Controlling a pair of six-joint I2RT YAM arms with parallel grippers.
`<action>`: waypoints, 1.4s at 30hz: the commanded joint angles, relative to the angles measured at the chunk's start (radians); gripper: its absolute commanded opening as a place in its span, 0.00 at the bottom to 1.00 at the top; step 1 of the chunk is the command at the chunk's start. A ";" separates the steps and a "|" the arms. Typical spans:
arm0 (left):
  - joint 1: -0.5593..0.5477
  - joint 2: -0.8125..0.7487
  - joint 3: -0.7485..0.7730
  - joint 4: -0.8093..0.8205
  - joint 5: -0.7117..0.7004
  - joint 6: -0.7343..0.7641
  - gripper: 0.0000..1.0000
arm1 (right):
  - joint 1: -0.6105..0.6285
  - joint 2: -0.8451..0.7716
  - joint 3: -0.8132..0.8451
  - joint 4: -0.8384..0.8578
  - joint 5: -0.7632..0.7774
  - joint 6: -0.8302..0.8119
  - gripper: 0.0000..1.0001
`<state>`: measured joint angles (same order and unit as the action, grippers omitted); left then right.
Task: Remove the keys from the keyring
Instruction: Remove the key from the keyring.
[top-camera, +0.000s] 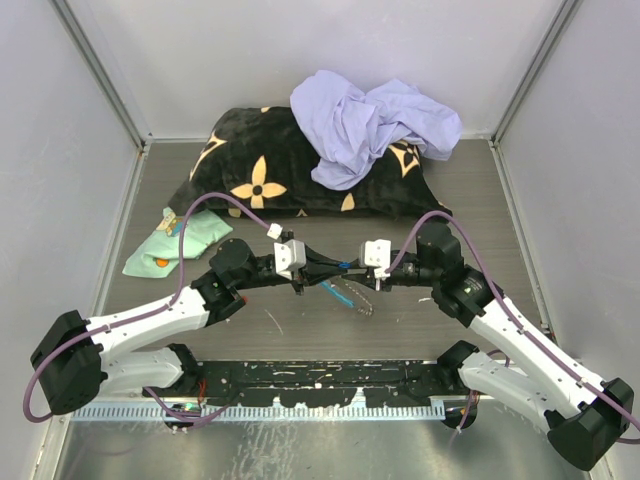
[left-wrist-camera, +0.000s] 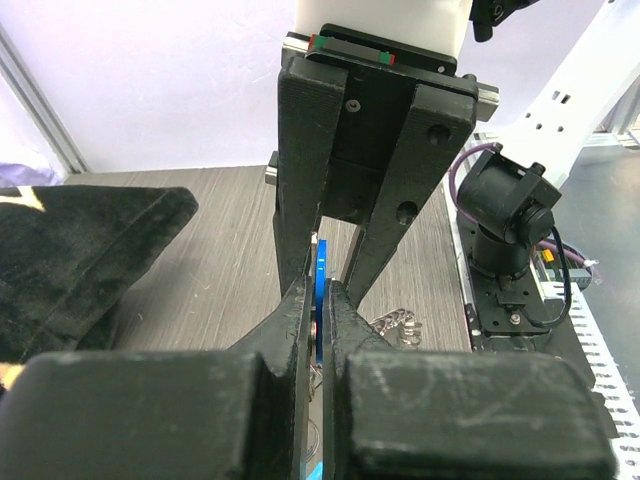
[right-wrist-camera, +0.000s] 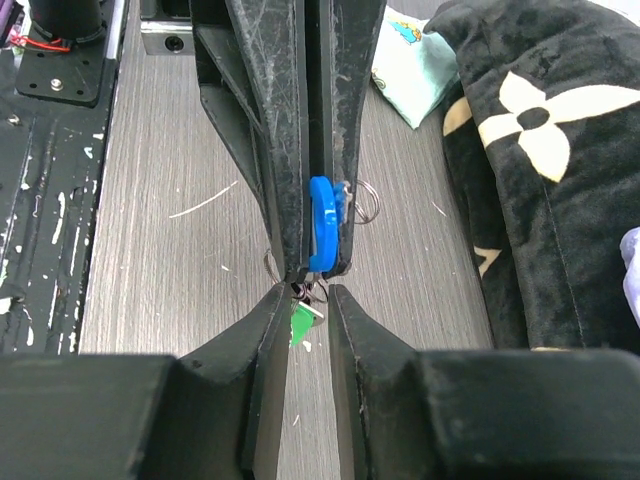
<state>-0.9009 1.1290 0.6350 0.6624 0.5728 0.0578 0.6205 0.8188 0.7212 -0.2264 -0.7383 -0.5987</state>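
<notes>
My left gripper is shut on a small bright-blue plastic tag, held edge-on above the table. Thin wire rings hang beside the tag. My right gripper meets it tip to tip, its jaws a little apart. A green-tagged key hangs in that gap, against one finger and clear of the other. Below the grippers, the keyring's silver chain and its light-blue crescent piece show just above or on the table.
A black pillow with tan flowers lies at the back with a lavender cloth heaped on it. A mint-green cloth lies at the left. White walls enclose the table, and a black rail runs along the near edge.
</notes>
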 joint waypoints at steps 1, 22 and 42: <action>0.006 -0.006 0.014 0.122 0.011 -0.015 0.00 | 0.008 -0.002 0.002 0.076 -0.035 0.027 0.27; 0.006 -0.032 -0.012 0.171 0.006 -0.051 0.00 | 0.019 -0.008 -0.036 0.140 -0.079 0.060 0.21; 0.007 -0.083 -0.038 0.208 -0.056 -0.109 0.00 | 0.023 -0.060 -0.035 0.122 -0.059 0.072 0.01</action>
<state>-0.9009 1.1038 0.5957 0.7437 0.5625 -0.0376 0.6365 0.7837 0.6788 -0.1276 -0.7944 -0.5461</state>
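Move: The keyring's wire loop lies at the tip of the nearly touching grippers: for the right hand about 1 cm back and 1 cm left, level with it; for the left hand about 1 cm right and 1 cm below. From the right hand, the blue key in the left fingers is about 2 cm left and 1 cm up, the green key hangs 1 cm left and 3 cm below, and the light-blue strip 3 cm back, 2 cm left, 7 cm below. Hold the left gripper shut on the blue key, nearly in place. Ease the right gripper back about 1.5 cm and slightly left, up to the keyring's wire loop under the left fingertips, narrow its part-open fingers, let them widen a touch, then close them to pinch the loop. Finish by lifting both hands together, the whole rise about 1 cm. ##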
